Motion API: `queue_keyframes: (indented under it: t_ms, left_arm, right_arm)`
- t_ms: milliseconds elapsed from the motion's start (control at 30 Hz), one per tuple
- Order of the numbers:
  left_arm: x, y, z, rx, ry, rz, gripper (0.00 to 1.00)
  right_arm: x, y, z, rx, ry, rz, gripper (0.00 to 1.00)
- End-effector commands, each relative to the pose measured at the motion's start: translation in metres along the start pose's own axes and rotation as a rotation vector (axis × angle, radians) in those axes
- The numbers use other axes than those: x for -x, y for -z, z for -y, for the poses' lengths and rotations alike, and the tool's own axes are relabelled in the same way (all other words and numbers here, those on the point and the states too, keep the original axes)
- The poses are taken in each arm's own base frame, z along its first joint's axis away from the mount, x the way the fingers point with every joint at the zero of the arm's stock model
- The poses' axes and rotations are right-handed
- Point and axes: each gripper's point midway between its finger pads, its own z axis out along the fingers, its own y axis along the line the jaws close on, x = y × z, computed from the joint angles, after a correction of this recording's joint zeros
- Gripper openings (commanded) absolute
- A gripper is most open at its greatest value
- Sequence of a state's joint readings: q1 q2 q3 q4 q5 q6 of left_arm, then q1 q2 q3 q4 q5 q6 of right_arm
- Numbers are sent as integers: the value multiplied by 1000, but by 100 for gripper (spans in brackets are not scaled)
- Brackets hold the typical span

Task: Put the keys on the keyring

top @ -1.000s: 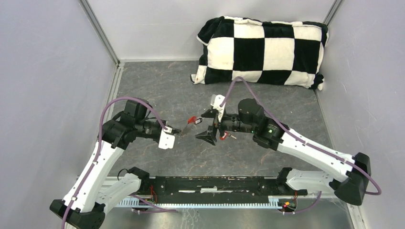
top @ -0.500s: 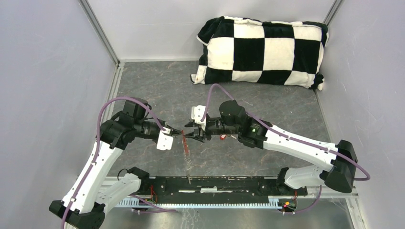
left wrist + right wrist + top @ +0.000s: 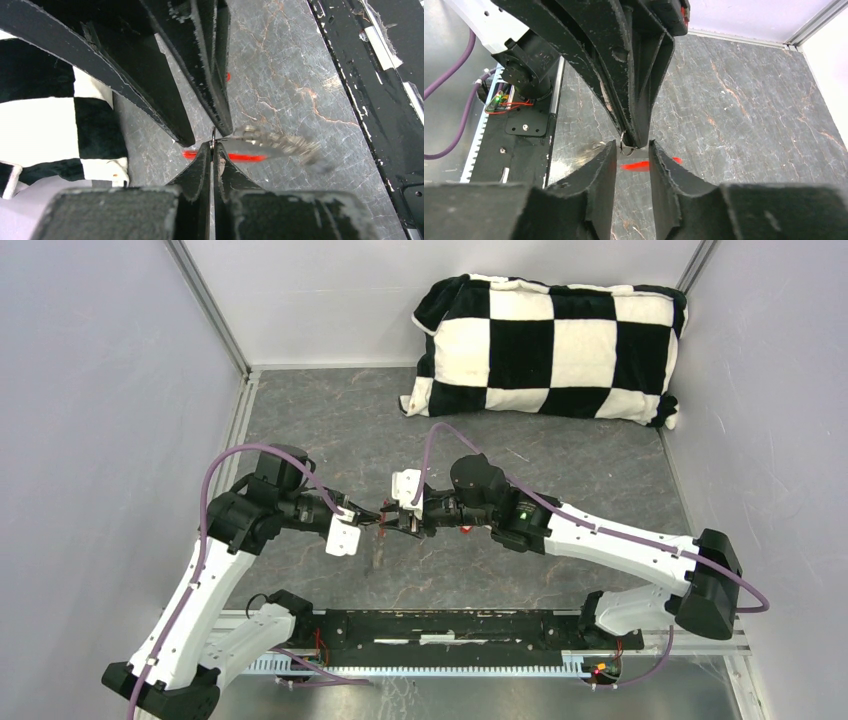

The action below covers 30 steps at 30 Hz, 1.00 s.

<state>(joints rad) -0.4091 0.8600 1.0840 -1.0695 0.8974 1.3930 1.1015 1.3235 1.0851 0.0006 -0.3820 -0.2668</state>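
Note:
My left gripper [image 3: 213,146] is shut on a thin silver ring of the keyring [image 3: 250,157]. Its red fob and chain hang below, blurred by swinging. From above, the keyring [image 3: 380,553] is a faint streak under the left gripper [image 3: 374,520]. My right gripper [image 3: 630,150] faces the left one tip to tip. Its jaws stand apart, either side of the ring [image 3: 626,145] and the left fingertips [image 3: 640,134], with a gap showing. One of the keys, red-headed [image 3: 466,530], lies on the table beneath the right arm. The right gripper [image 3: 392,522] nearly meets the left.
A black-and-white checkered pillow [image 3: 548,348] lies at the back right. The black base rail [image 3: 450,625] runs along the near edge. Grey walls close in both sides of the dark marbled table [image 3: 330,430].
The right arm moved left until its gripper met the left one, and its jaws narrowed. The red fob dropped from sticking out sideways and now hangs and swings.

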Motion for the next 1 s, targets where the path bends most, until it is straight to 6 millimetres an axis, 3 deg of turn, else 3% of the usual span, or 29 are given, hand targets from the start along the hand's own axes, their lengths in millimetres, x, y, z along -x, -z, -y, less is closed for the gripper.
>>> queue_keyframes:
  t_ms: [0, 233, 367, 467, 567, 767, 967]
  left_arm:
    - [22, 6, -7, 22, -27, 66, 2]
    - [25, 6, -8, 24, -19, 78, 2]
    - [31, 7, -10, 22, 15, 95, 2]
    - [34, 8, -15, 43, 70, 106, 32]
    - [37, 10, -15, 58, 106, 111, 44]
    - [50, 13, -24, 152, 248, 179, 49]
    - [61, 12, -14, 153, 310, 251, 48]
  right_arm:
    - [33, -1, 14, -43, 47, 85, 32]
    - [32, -2, 11, -34, 47, 81, 0]
    - [25, -1, 10, -42, 44, 57, 0]
    - [28, 6, 12, -78, 34, 92, 0]
    - [41, 19, 10, -106, 26, 196, 0]
    - [65, 49, -4, -65, -60, 445, 0]
    - [79, 66, -19, -5, -137, 613, 0]
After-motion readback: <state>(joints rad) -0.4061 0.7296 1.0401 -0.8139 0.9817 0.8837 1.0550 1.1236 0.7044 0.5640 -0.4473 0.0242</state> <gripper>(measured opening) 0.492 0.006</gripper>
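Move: The small ring is still pinched at the left fingertips, level with that hand and barely 1 cm to its right. From the right hand, whose open fingers straddle it, the ring lies about 1 cm to the left, straight ahead 0. The keyring's red handle hangs roughly 8 cm below and 2 cm back of the right hand; the red-tagged key lies on the table some 17 cm to its right, 3 cm back and 25 cm below. Right pinches the small ring; left opens, rising some 4 cm; right carries it rightward 3 cm, then up. ##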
